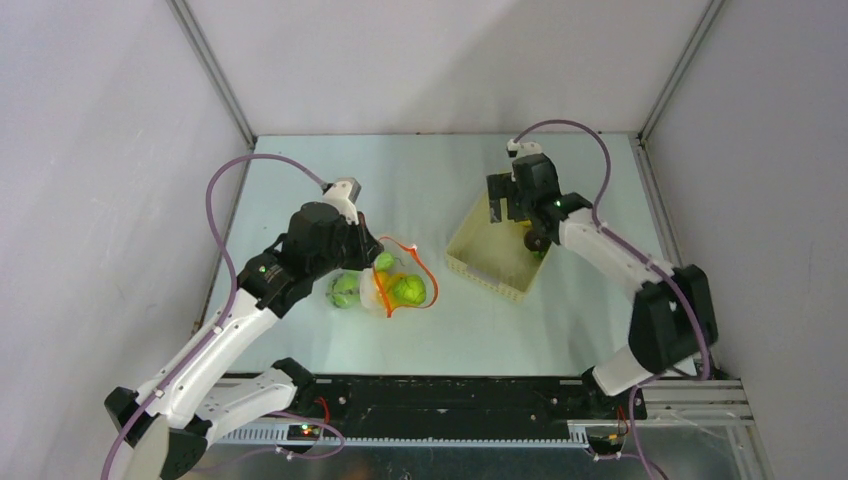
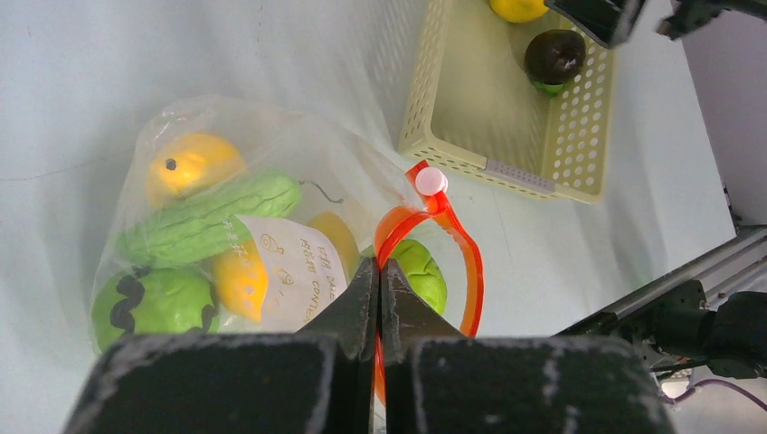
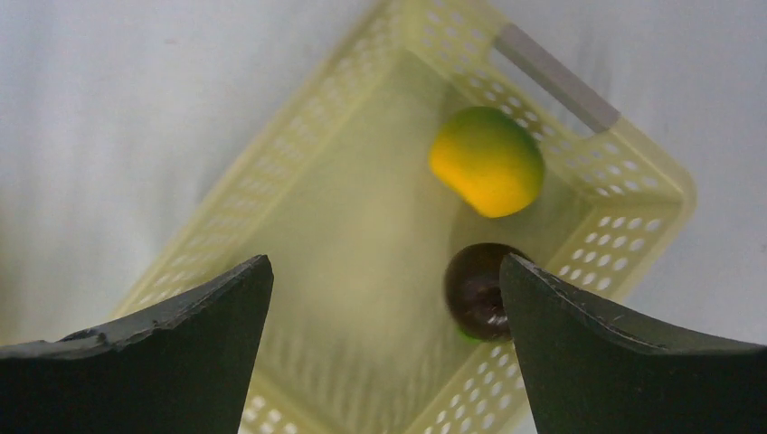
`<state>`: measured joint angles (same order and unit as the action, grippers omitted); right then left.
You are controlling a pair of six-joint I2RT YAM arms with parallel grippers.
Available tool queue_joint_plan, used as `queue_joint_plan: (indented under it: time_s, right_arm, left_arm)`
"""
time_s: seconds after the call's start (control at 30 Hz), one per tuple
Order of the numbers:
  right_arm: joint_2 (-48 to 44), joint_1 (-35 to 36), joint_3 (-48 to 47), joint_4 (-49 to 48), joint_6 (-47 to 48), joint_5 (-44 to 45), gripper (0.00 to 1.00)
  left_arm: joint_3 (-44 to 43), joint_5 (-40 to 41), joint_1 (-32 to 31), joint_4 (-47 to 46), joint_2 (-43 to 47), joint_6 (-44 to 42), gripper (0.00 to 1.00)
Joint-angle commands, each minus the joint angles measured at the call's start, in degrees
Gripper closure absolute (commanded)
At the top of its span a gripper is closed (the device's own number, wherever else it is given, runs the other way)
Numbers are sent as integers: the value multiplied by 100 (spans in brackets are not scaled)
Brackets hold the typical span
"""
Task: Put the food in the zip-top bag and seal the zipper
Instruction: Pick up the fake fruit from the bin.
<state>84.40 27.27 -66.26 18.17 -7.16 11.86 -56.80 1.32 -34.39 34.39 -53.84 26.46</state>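
The clear zip-top bag lies on the table with several pieces of food inside: a yellow fruit, a green gourd and a green round one. Its mouth gapes, and the red-orange zipper curls in a loop with a white slider. My left gripper is shut on that zipper strip at the bag's mouth. My right gripper hangs open above the basket, apart from a yellow-green fruit and a dark purple one lying in it.
The pale yellow lattice basket stands to the right of the bag, its rim below my right fingers. Enclosure walls close off the back and both sides. A black rail runs along the near edge.
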Motion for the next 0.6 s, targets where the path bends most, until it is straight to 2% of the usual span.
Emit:
queue_joint_plan:
  time_s: [0.0, 0.17, 0.57]
  right_arm:
    - [911, -364, -821, 301, 167, 535, 1]
    - [1857, -575, -1461, 691, 118, 1046, 0]
    - [3143, -741, -1997, 810, -133, 862, 1]
  left_arm:
    - [-84, 124, -24, -141, 32, -79, 100]
    - [-100, 159, -16, -113, -3, -92, 100]
    - [-139, 205, -23, -50, -101, -124, 100]
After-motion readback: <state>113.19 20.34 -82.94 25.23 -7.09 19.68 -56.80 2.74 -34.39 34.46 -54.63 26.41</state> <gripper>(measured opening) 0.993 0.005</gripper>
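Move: The mango in the bin lies about 9 cm ahead of the open right hand, 6 cm to its right and some 14 cm below. The eggplant sits roughly 6 cm nearer than the mango and 3 cm farther right; the bin's grey handle is about 5 cm beyond the mango and 3 cm to its right, a little higher. From the left hand, at the bag, the mango is some 22 cm ahead, 37 cm right and 19 cm below. Down into the bin's far end, and at first forward and to the right too, the right hand swoops to the mango: about 11 cm of drop, 7 cm forward and 5 cm right, ending almost straight down. The fingers stay wide open and tip down some 15 degrees, the wrist also rolling its left side down and turning a little clockwise, so they come to either side of the mango. ##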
